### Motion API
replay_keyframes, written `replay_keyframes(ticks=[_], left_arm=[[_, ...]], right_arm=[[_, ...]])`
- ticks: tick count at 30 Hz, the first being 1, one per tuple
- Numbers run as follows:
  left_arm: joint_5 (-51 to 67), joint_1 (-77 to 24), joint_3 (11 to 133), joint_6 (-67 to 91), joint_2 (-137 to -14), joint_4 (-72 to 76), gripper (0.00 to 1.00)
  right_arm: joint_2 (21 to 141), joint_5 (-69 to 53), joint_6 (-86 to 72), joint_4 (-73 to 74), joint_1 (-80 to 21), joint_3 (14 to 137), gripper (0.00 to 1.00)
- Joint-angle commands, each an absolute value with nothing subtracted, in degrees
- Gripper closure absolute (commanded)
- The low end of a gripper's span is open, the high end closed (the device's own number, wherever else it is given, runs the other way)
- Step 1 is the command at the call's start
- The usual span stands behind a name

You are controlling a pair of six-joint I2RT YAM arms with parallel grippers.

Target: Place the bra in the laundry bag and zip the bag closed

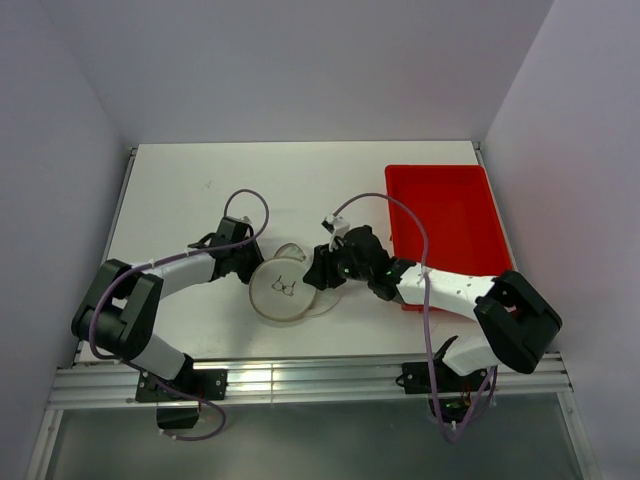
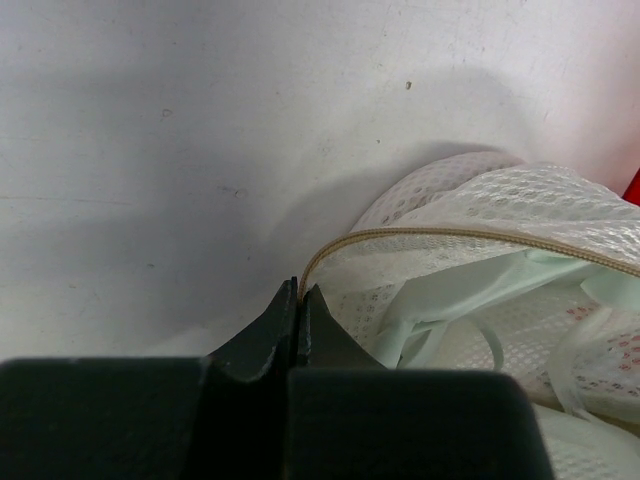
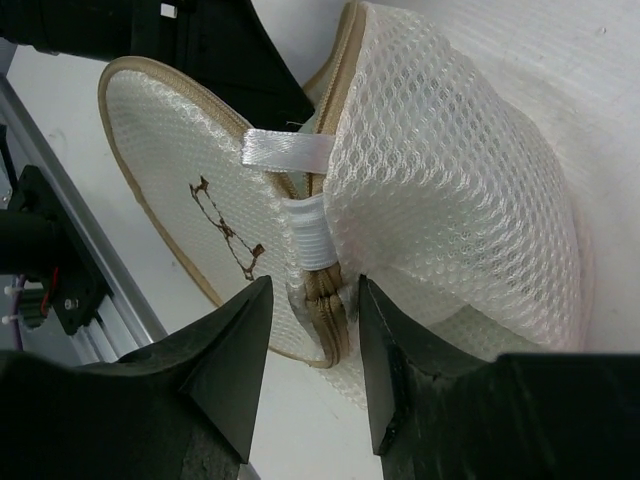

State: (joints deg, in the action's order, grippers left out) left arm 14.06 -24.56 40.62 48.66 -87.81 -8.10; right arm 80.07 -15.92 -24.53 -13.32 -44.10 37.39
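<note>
The cream mesh laundry bag (image 1: 282, 290) lies at the table's middle, its printed round face (image 3: 190, 180) up and its mouth partly agape. Inside it, the left wrist view shows the bra (image 2: 450, 295), pale fabric with thin straps. My left gripper (image 2: 301, 292) is shut on the bag's tan zipper edge (image 2: 450, 235) at the bag's left side (image 1: 250, 268). My right gripper (image 3: 315, 300) is at the bag's right side (image 1: 322, 272). Its jaws are open and straddle the bunched tan zipper seam below a white ribbon loop (image 3: 288, 150). The right finger (image 3: 385, 340) touches the mesh.
A red plastic tray (image 1: 445, 215) stands at the right, just behind my right arm. The aluminium rail (image 1: 300, 380) runs along the near table edge. Walls close in the table on the left, back and right.
</note>
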Motion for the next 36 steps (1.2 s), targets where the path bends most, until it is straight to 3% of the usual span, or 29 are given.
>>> replay_keyframes(ticks=[1,4,11,17,21,26,29,30,32,33,36], left_arm=[[15.12,-24.43,42.80,47.11,-87.98,-7.65,1.00],[15.12,-24.43,42.71,47.11,-88.15,-7.38,1.00],[13.81,-24.35,42.54,46.76,-87.37,-8.17,1.00],[10.90,-24.35,40.43,47.11,-84.91,-8.18,1.00],[9.94,-24.43,38.24,47.46,-82.27,-7.64,1.00],[7.91,-24.35,36.74,47.64,-77.79,-8.52,1.00],[5.72,-24.43,35.60,48.25,-74.01,-9.31,0.93],[5.02,-24.43,35.07,48.69,-71.74,-9.40,0.81],[2.56,-24.26,34.98,48.87,-69.36,-10.81,0.69],[1.77,-24.17,35.15,49.04,-67.00,-11.51,0.56],[0.35,-24.00,36.03,49.04,-61.99,-14.76,0.45]], right_arm=[[79.98,-15.03,-24.87,-16.43,-44.82,37.44,0.53],[80.24,-15.38,-25.75,-16.87,-44.82,37.18,0.61],[80.25,-14.77,-30.31,-12.93,-44.82,39.98,1.00],[75.59,-12.67,-40.23,-2.13,-44.82,47.87,1.00],[76.29,-11.51,-45.08,9.99,-44.82,55.80,1.00],[78.57,-12.31,-52.19,14.49,-43.51,60.73,1.00],[80.06,-12.31,-55.10,17.39,-42.81,62.57,1.00],[80.24,-12.30,-55.63,17.84,-42.80,62.93,1.00],[80.07,-11.34,-57.21,18.28,-42.80,63.19,1.00],[79.98,-11.08,-57.56,18.37,-42.80,63.19,1.00],[80.59,-10.90,-58.27,19.77,-42.28,64.25,1.00]])
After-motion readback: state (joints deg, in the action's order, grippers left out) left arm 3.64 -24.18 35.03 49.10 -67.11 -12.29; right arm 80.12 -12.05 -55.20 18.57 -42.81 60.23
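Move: The laundry bag's hinge seam, just past its white tab, lies right between the right hand's open pads, about 1 cm ahead and 1 cm below. From that hand, the round lid's middle is some 7 cm left, 3 cm back and 2 cm lower. The left fingers already pinch the bag's zip edge; from them the seam lies roughly 12 cm right, 1 cm back and 5 cm higher, and the bra inside about 9 cm right and 3 cm ahead. The hinge seam below the white tab is pinched as the right fingers close on it; that hand then lifts it about 8 cm, easing slightly forward and tipping down some 30 degrees with a clockwise turn. The left hand keeps its pinch while it starts rising and drawing left, then opens its fingers to about half, ending some 5 cm up and 4 cm left. ##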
